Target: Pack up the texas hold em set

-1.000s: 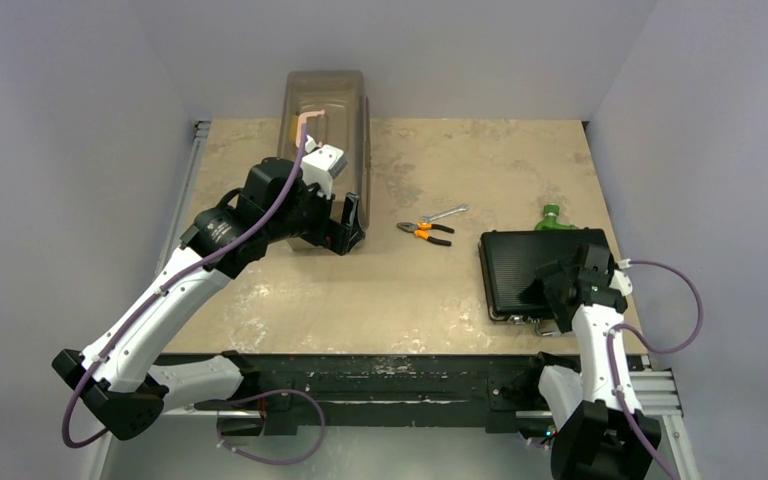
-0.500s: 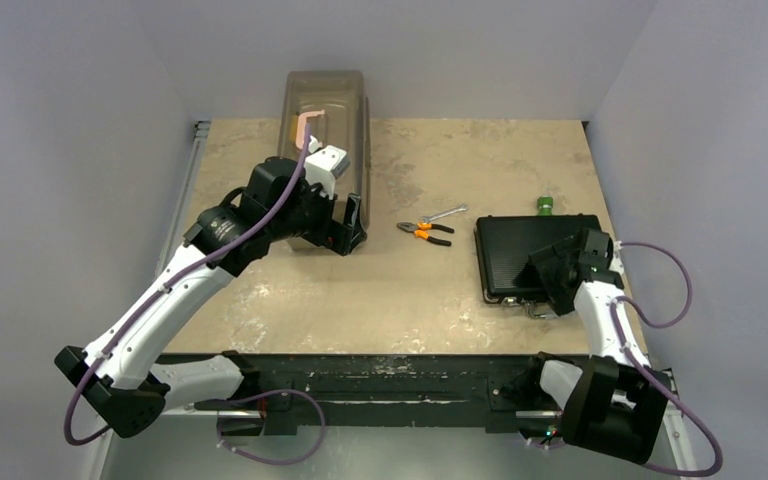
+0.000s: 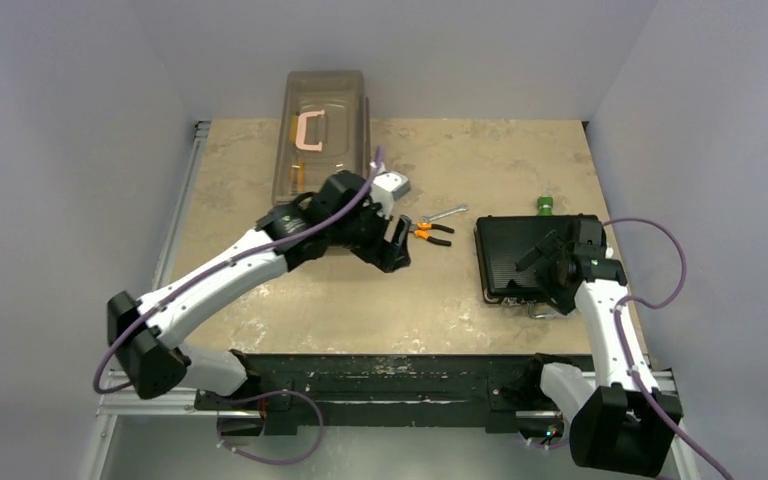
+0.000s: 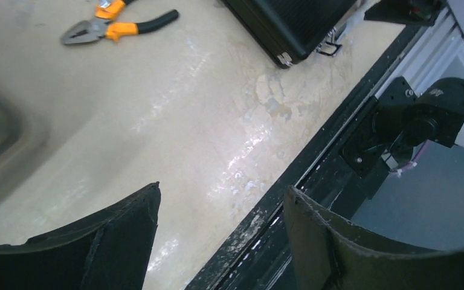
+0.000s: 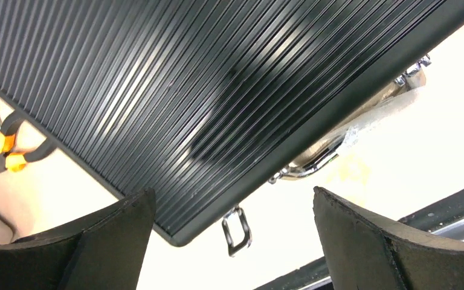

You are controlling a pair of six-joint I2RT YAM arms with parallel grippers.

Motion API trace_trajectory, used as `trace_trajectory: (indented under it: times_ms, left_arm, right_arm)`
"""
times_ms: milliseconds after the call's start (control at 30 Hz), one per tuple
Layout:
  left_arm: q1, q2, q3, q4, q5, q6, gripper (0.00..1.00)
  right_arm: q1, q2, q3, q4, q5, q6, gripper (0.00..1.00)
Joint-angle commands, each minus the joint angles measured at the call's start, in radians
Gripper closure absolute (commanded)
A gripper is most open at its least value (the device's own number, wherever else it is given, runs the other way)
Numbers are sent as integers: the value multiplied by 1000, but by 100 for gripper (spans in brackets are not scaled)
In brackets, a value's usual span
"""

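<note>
The black ribbed case [image 3: 520,258] lies closed on the table at the right, its silver latches and handle toward the near edge. It fills the right wrist view [image 5: 205,90], where a silver latch [image 5: 235,229] hangs open at its near edge. My right gripper [image 3: 545,262] is open and empty just above the case's near right part. My left gripper [image 3: 397,245] is open and empty above the table's middle, next to the pliers. The case corner also shows in the left wrist view [image 4: 290,27]. Chips, card box, dice and buttons are out of view.
A large translucent brown box [image 3: 322,135] with a pink handle [image 3: 310,130] stands at the back left. Orange-handled pliers [image 3: 430,233] and a wrench [image 3: 445,213] lie mid-table; the pliers also show in the left wrist view [image 4: 112,21]. A green object [image 3: 545,205] sits behind the case.
My left arm has swung right, from the brown box to the table's middle near the pliers. My right gripper shifted slightly over the case, which slid a little toward the back left.
</note>
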Motion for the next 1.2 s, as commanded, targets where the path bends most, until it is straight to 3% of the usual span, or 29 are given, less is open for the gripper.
trace_trajectory:
  times_ms: [0,167,233,300,400,467,633,867,1000,1167]
  left_arm:
    - [-108,168,74,135,-16,-91,31]
    - [-206,432,281,202,-31,-107,49]
    - [-222,523,356,223,-18,-108,55]
    - [-226,607,423,234,-10,-121,63]
    - [-229,704,503,246,14,-140,87]
    - [-240,761,561,250,17,-145,100]
    - [-258,900,689,241,20,-156,100]
    - [-261,996,761,273,54,-205,100]
    - [-261,1006,728,276,41,-223,100]
    - [-261,997,655,293,28,-252,100]
  right_arm:
    - [24,-80,57,-114,49,-44,2]
    - [29,-168,54,-140,1,-34,6]
    - [30,-191,52,-153,2,-41,14]
    - [30,-212,32,-160,3,-45,28]
    - [31,-240,-23,-134,-49,-23,50]
    - [33,-250,-67,-88,-86,-17,58]
    - [55,-215,-71,-73,-66,-30,98]
    - [65,-222,-48,-40,-50,-21,100]
    - [89,-183,-40,1,-116,-17,100]
    - [194,-108,-27,13,-66,7,100]
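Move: The closed black case's near left lid corner is about 23 cm to the left hand's right, roughly level in reach and 16 cm below; the pliers lie about 13 cm ahead, 12 cm right and 24 cm below. For the right hand, the left latch is about 2 cm back, 3 cm left and 4 cm below. From that hand the case handle is some 3 cm back, 5 cm right and 5 cm below, and the lid corner about 10 cm left, level in reach. Sweeping right about 26 cm while sinking 15 cm, the left hand shuts its three-quarters-open fingers and brings their tips down over the case's near left lid corner, the last stretch nearly straight down. The right hand rises and draws back a few centimetres, dips while shutting its wide-open fingers, then edges forward and left, tips close beside the left latch, turning slightly counter-clockwise. ##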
